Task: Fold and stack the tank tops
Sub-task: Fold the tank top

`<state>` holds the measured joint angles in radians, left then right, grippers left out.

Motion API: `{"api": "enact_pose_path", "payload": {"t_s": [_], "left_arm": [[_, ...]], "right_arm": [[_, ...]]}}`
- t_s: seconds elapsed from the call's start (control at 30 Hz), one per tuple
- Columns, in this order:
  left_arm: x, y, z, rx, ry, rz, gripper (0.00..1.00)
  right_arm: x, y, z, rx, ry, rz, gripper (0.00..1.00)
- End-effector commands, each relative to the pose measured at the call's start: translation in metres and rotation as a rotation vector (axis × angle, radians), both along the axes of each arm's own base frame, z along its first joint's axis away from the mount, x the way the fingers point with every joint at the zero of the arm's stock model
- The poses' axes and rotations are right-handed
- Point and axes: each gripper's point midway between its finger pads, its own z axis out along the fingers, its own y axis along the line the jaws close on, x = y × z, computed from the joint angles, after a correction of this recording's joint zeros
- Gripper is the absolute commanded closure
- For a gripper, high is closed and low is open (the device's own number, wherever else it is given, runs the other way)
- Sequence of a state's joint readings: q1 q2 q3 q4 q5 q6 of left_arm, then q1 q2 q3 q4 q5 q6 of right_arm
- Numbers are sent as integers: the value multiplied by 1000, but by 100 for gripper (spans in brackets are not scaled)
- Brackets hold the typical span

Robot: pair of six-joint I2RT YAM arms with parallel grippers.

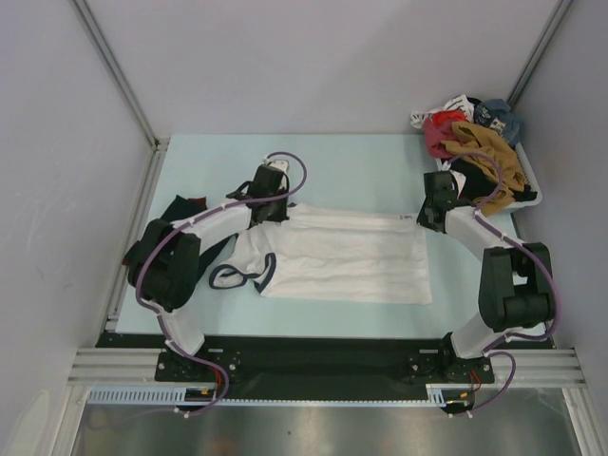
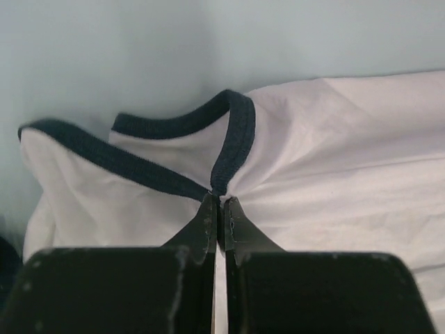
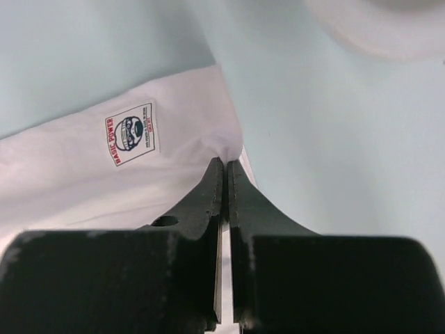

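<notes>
The white tank top (image 1: pixel 342 256) with navy trim lies spread across the middle of the pale table, its straps to the left. My left gripper (image 2: pixel 221 197) is shut on the navy trim (image 2: pixel 236 136) where a strap meets the body, at the top's far left corner (image 1: pixel 269 211). At the far right hem corner, beside a small sewn label (image 3: pixel 132 133), my right gripper (image 3: pixel 227 161) is pinched shut on the white cloth, shown from above at the gripper (image 1: pixel 425 220). A dark tank top (image 1: pixel 186 205) lies bunched at the left, mostly hidden by the left arm.
A white bin (image 1: pixel 528 198) at the back right holds a heap of clothes (image 1: pixel 475 138) in red, tan and blue. Grey walls enclose the table on three sides. Black arm bases sit on the rail at the near edge.
</notes>
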<state>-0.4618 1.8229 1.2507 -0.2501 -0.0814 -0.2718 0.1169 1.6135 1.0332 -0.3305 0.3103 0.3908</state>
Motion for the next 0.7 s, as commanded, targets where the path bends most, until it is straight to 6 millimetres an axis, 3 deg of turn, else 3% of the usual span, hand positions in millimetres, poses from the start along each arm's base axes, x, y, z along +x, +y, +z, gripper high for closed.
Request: {"api": "enact_pose_path", "payload": {"t_s": [0.0, 0.17, 0.43, 0.67], "left_arm": [[-7, 7, 27, -36, -105, 73, 100], [-33, 14, 12, -32, -90, 85, 100], [-59, 20, 15, -34, -111, 109, 100], [-85, 23, -7, -3, -68, 143, 96]], "right_arm": [[-7, -1, 15, 9, -70, -34, 100], [-30, -3, 10, 14, -62, -45, 100], [-46, -1, 0, 44, -49, -51, 100], [-60, 1, -20, 69, -5, -71, 100]]}}
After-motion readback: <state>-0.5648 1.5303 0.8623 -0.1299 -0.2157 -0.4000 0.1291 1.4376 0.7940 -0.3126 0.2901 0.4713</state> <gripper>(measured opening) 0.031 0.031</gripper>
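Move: The left hand pinches the tank top's far edge near the navy-trimmed end; the near left corner, where the fold is headed, lies about 18 cm back, 4 cm left and 6 cm below. The other navy-trimmed strap is roughly 10 cm back and 11 cm left, the dark tank top 29 cm left and 3 cm back. From the right hand, the near right corner is some 19 cm back, 3 cm right, 6 cm below; the laundry basket is 20 cm ahead, 18 cm right. Back towards the near edge, both hands together draw the pinched far edge of the tank top, the left about 8 cm with a slight drift to its left, the right about 6 cm while sinking some 2 cm. They slow along the way; both grippers stay shut on the cloth and the wrists hardly turn. ##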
